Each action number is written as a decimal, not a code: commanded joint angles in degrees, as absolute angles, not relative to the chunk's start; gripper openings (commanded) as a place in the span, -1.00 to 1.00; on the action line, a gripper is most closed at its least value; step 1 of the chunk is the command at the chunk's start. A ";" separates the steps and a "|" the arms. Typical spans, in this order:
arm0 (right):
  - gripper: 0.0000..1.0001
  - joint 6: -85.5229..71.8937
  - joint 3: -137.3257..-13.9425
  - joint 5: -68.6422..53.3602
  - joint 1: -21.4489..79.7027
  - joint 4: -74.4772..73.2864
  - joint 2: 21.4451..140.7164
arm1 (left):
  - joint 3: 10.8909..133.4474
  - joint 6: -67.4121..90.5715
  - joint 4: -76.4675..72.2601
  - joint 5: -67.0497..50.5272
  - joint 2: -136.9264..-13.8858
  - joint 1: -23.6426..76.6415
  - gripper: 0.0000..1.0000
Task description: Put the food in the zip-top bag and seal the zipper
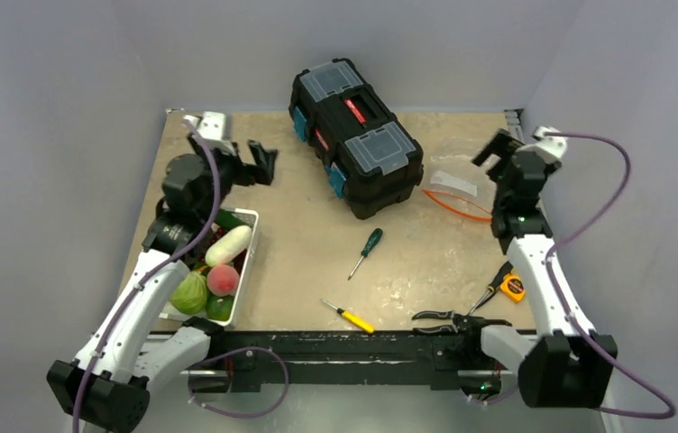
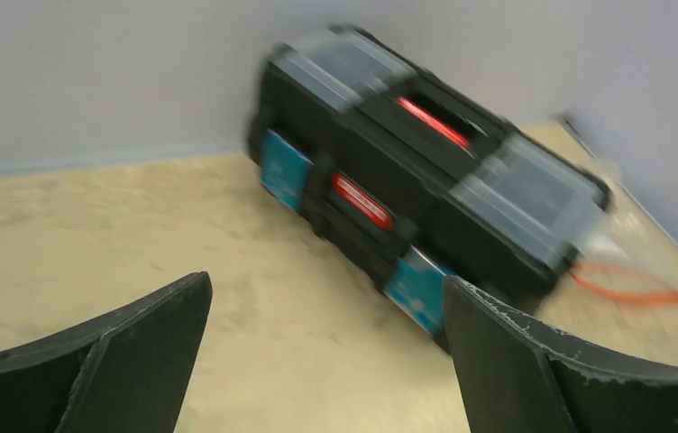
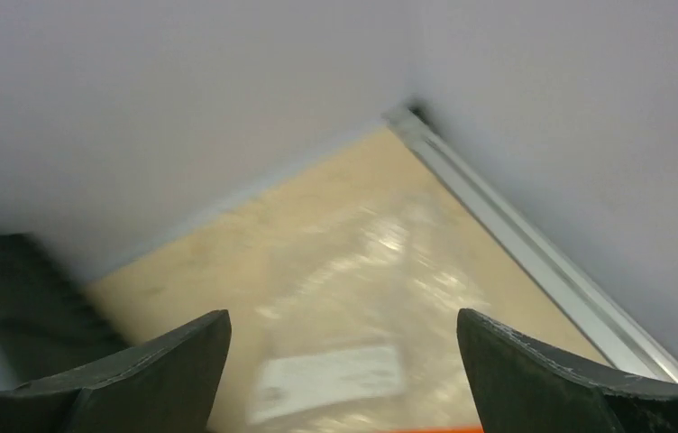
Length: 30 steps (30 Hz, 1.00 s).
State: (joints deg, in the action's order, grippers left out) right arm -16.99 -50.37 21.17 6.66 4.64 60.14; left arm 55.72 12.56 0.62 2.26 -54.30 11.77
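The food lies in a white basket point(image 1: 251, 244) at the left: a white radish point(image 1: 228, 245), a pale green cabbage point(image 1: 189, 293), a pink peach point(image 1: 222, 280) and a green round fruit point(image 1: 220, 308). The clear zip-top bag point(image 1: 453, 180) lies flat at the far right, its orange-red zipper point(image 1: 457, 206) along the near side. My left gripper point(image 1: 259, 162) hangs open above the table beyond the basket, holding nothing point(image 2: 326, 361). My right gripper point(image 1: 495, 153) stands open above the bag point(image 3: 389, 271), with the bag's white label point(image 3: 331, 379) below it.
A black toolbox point(image 1: 356, 135) sits at the back centre, between the grippers point(image 2: 426, 171). A green-handled screwdriver point(image 1: 367, 251), a yellow-handled screwdriver point(image 1: 349, 316), pliers point(image 1: 448, 317) and a yellow tape measure point(image 1: 513, 287) lie toward the near edge. Grey walls close in on three sides.
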 commanded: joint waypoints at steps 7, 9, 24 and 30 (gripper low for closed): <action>0.98 -40.68 -33.45 7.93 -7.01 4.92 54.93 | 60.57 13.90 11.75 3.64 -50.04 21.12 1.00; 0.97 -41.60 -30.93 4.41 -7.68 8.99 54.46 | 60.48 13.60 11.74 3.76 -49.87 21.41 1.00; 0.97 -54.35 -22.29 -14.57 -16.71 25.20 63.44 | 60.29 12.37 11.70 4.68 -49.36 23.90 1.00; 0.98 -65.88 -18.33 -11.59 -16.97 36.43 70.29 | 60.29 12.92 11.71 3.99 -49.51 23.99 1.00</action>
State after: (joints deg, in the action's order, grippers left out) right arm -56.16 -20.84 -11.70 -16.53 25.04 66.78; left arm 58.39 12.84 12.56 4.49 -49.84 23.70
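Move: Below and ahead of the open right hand lies the zip-top bag, its middle about 12 cm farther out, 4 cm to the left and 29 cm down; its orange zipper is only 5 cm ahead and 6 cm to the left. The toolbox stands some 30 cm left and 17 cm ahead, and the tape measure about 19 cm back and 7 cm right. From the left hand the bag is roughly 56 cm right, 15 cm ahead and 35 cm below. Dropping about 18 cm towards the bag's zipper side, the right hand first swings 7 cm to the right, then comes most of that way back, ending some 3 cm nearer the base. It rolls about 45 degrees, left side rising, fingers wide open and touching nothing. The left hand shifts 5 cm right and as much back, turning slightly clockwise, also open. ##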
